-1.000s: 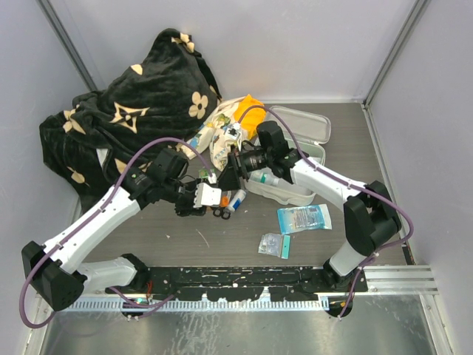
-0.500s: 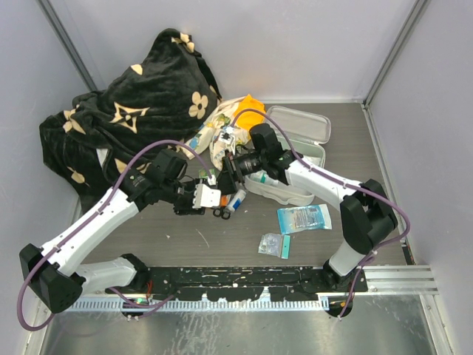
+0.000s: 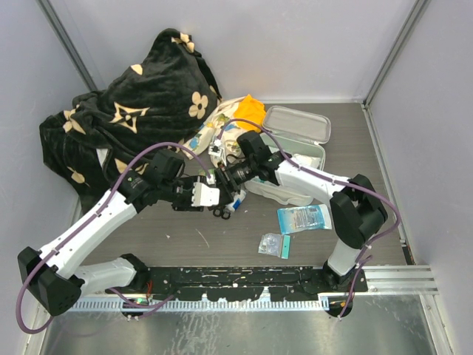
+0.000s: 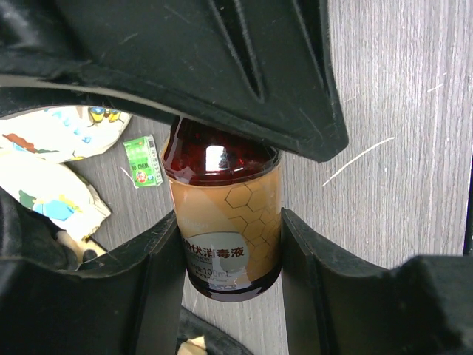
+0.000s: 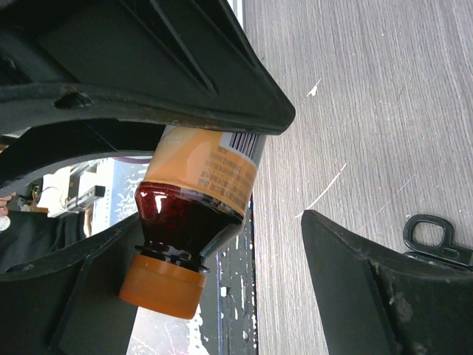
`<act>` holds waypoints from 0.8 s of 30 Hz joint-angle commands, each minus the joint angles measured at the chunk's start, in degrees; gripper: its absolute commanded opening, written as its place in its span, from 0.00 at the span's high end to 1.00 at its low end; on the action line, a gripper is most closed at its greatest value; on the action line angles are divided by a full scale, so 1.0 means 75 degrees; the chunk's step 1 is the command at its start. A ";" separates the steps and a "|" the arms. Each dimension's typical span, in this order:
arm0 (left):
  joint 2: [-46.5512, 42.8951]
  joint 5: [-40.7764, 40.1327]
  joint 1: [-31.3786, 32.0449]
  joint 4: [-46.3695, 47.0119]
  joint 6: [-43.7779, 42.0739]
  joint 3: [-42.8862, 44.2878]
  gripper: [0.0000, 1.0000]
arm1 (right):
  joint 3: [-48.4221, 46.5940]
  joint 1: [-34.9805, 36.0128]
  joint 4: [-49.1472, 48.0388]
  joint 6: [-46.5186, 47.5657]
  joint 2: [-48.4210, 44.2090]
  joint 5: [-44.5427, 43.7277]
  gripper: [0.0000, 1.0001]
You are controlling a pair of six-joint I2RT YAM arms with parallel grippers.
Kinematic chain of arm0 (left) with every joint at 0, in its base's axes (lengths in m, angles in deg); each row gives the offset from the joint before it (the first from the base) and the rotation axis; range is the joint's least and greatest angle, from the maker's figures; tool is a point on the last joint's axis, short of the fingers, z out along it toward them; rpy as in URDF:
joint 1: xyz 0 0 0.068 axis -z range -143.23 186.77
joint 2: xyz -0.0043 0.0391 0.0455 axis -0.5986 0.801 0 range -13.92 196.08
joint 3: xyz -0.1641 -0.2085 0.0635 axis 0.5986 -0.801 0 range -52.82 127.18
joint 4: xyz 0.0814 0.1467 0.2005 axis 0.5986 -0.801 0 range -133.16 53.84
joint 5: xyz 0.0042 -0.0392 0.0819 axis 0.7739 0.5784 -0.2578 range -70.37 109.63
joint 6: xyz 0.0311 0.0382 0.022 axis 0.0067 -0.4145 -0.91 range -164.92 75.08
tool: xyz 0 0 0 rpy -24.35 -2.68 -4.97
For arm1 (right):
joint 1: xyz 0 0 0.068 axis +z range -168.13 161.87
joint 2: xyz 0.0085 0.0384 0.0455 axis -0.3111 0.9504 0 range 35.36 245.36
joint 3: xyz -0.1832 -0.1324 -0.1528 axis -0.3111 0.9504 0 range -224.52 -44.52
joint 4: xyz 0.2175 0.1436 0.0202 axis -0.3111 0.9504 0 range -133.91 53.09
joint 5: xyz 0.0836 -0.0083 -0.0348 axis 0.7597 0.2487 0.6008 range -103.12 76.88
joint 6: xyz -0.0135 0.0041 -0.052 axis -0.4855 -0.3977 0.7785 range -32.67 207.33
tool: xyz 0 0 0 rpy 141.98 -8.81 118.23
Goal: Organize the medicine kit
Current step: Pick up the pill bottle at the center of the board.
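My left gripper [image 4: 229, 296] is shut on a small bottle [image 4: 222, 214] of dark red liquid with a honeycomb-print orange label, both pads pressed on its base end. In the right wrist view the bottle's [image 5: 196, 192] orange cap [image 5: 162, 285] lies against one finger of my right gripper [image 5: 222, 288], which is open with a wide gap to the other finger. In the top view both grippers, the left [image 3: 211, 196] and the right [image 3: 230, 186], meet left of the medicine kit [image 3: 314, 159], a white case with its lid [image 3: 299, 124] hinged open.
A black blanket with beige flowers [image 3: 126, 111] fills the back left. A floral-and-orange cloth bundle [image 3: 233, 122] lies beside the kit. A blue sachet pack [image 3: 303, 218] and a small packet [image 3: 273, 244] lie near the front. A green packet [image 4: 143, 161] rests beside the bottle.
My right arm has swung left to the bottle held by the left gripper, and its jaws have narrowed a little around the cap end. The left arm has held still.
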 commanded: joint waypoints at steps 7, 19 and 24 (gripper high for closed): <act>-0.0183 0.0313 0.0019 0.0350 -0.0289 0.0001 0.94 | -0.0989 0.0067 0.0125 0.0053 0.0270 0.0051 0.14; -0.0152 0.0182 0.0015 0.0518 -0.0200 -0.0138 0.93 | -0.1129 0.0231 0.0168 0.0030 0.0489 0.0204 0.38; -0.0221 0.0152 0.0025 0.0573 -0.0181 -0.0220 0.89 | -0.1185 0.0188 0.0255 0.0136 0.0476 0.0106 0.52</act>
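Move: The brown pill bottle is still gripped in the left hand by its label, its middle within about 1 cm of that hand, and its orange-capped end stands between the open right fingers. From the right hand the bottle's middle lies some 3 cm to the left and 1 cm up. On the table about 14 cm below the right hand, the scissors lie 2 cm right and 4 cm back, the white bottle 6 cm right and 4 cm back, the green packet 3 cm ahead and 3 cm left. The right hand slides about 2 cm to the left along the bottle towards the left hand, first rising and edging forward by 1 to 1.5 cm, then coming back by that forward centimetre and sinking a little, while its fingers close from nearly wide open to about half and pinch the dark glass shoulder below the orange cap. The left hand keeps its unchanged grip on the label end and, in the second half, sinks about 1 cm with the bottle, bringing the shoulder down between the right fingers. ##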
